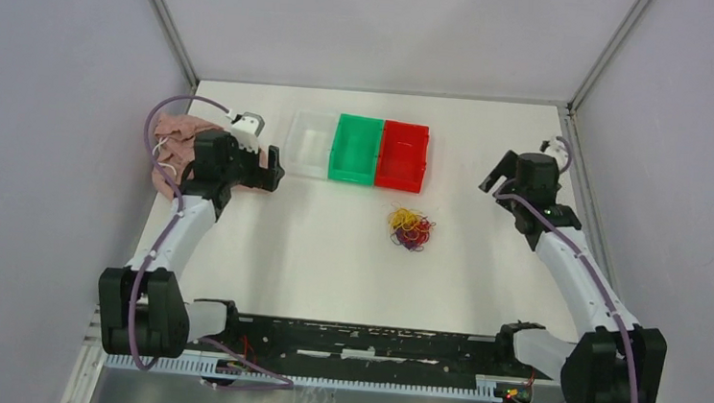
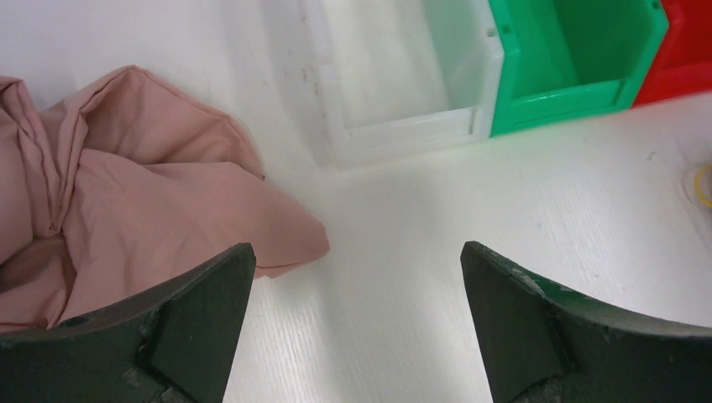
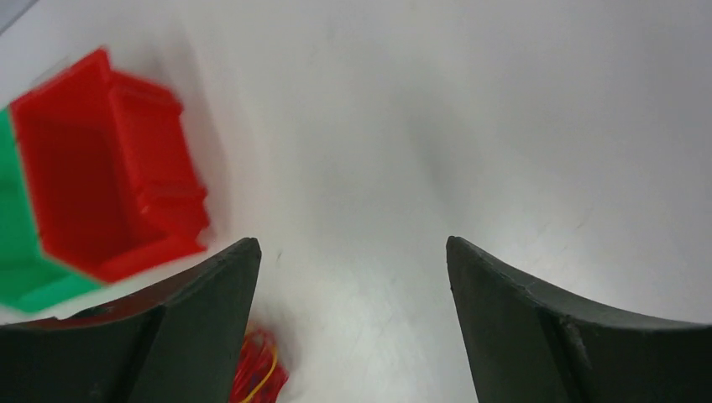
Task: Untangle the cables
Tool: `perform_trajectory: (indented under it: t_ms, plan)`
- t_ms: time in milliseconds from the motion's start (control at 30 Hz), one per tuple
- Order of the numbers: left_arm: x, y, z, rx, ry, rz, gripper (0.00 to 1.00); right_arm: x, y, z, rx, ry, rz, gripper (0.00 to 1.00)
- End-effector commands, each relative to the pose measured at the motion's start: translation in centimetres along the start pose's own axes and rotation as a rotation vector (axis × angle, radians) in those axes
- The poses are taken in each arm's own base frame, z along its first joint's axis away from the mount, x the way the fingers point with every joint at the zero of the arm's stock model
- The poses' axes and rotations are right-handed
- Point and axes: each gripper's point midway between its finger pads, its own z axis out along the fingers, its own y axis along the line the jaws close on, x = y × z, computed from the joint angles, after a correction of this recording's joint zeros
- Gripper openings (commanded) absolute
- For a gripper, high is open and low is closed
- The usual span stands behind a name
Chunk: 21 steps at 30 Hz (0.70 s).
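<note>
The cables (image 1: 412, 228) lie in one small tangled heap of yellow, red and dark loops on the white table, just in front of the red bin. My left gripper (image 1: 274, 170) hovers far to their left, beside the pink cloth, open with only bare table between its fingers (image 2: 357, 252). One yellow loop (image 2: 704, 183) peeks in at the right edge of the left wrist view. My right gripper (image 1: 492, 178) is to the heap's upper right, open and holding nothing (image 3: 351, 243). In the right wrist view the cables (image 3: 260, 369) show blurred beside the left finger.
Three bins stand in a row at the back: clear (image 1: 308, 144), green (image 1: 357, 150) and red (image 1: 403, 156). A crumpled pink cloth (image 1: 180, 144) lies at the far left, its corner (image 2: 285, 243) close to my left finger. Grey walls enclose the table.
</note>
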Motion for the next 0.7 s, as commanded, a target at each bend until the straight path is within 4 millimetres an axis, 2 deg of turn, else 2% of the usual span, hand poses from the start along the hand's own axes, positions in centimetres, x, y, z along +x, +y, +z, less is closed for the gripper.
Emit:
perform_trajectory:
  t_ms: [0,133,233,300,467,667]
  plan:
    - [-0.9,-2.9,-3.1,0.152,0.072,0.035,0.99,3.2,6.7,-5.5,-0.218,0.111,0.016,0.85]
    - [-1.2,-3.9,-4.4,0.192,0.088,0.031,0.99,7.4,10.6,-8.0,-0.336,0.223,0.032,0.74]
    - [-1.1,-4.1,-5.2,0.194,0.103,0.028,0.99,10.3,12.9,-8.6,-0.379,0.297,0.007,0.69]
    - [-0.7,-4.3,-5.7,0.197,0.119,0.032,0.99,11.6,14.0,-8.6,-0.387,0.314,-0.024,0.65]
    - [-0.1,-4.3,-6.9,0.186,0.136,0.054,0.99,13.5,17.0,-8.5,-0.408,0.352,-0.072,0.53]
    - [0.0,-4.8,-7.6,0.210,0.135,0.082,0.99,14.4,18.7,-7.9,-0.395,0.351,-0.099,0.43]
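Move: The tangled cables lie about 19 cm to the right gripper's left, some 5 cm back from it and 14 cm lower. About 22 cm to that gripper's left and 11 cm ahead stands the red bin, with the green bin at roughly 34 cm left and likewise 11 cm ahead, both about 13 cm below. From the left gripper the cables are some 36 cm to the right, 5 cm back and 12 cm down. Sweep the right gripper about 23 cm left and some 6 cm back towards the cables, level at first and then sinking; turn it roughly 25 degrees counter-clockwise, tip the fingers farther down and narrow them to about half open, stopping short of touch. Draw the left gripper back about 8 cm, wide open, its fingers tipping down a little. ##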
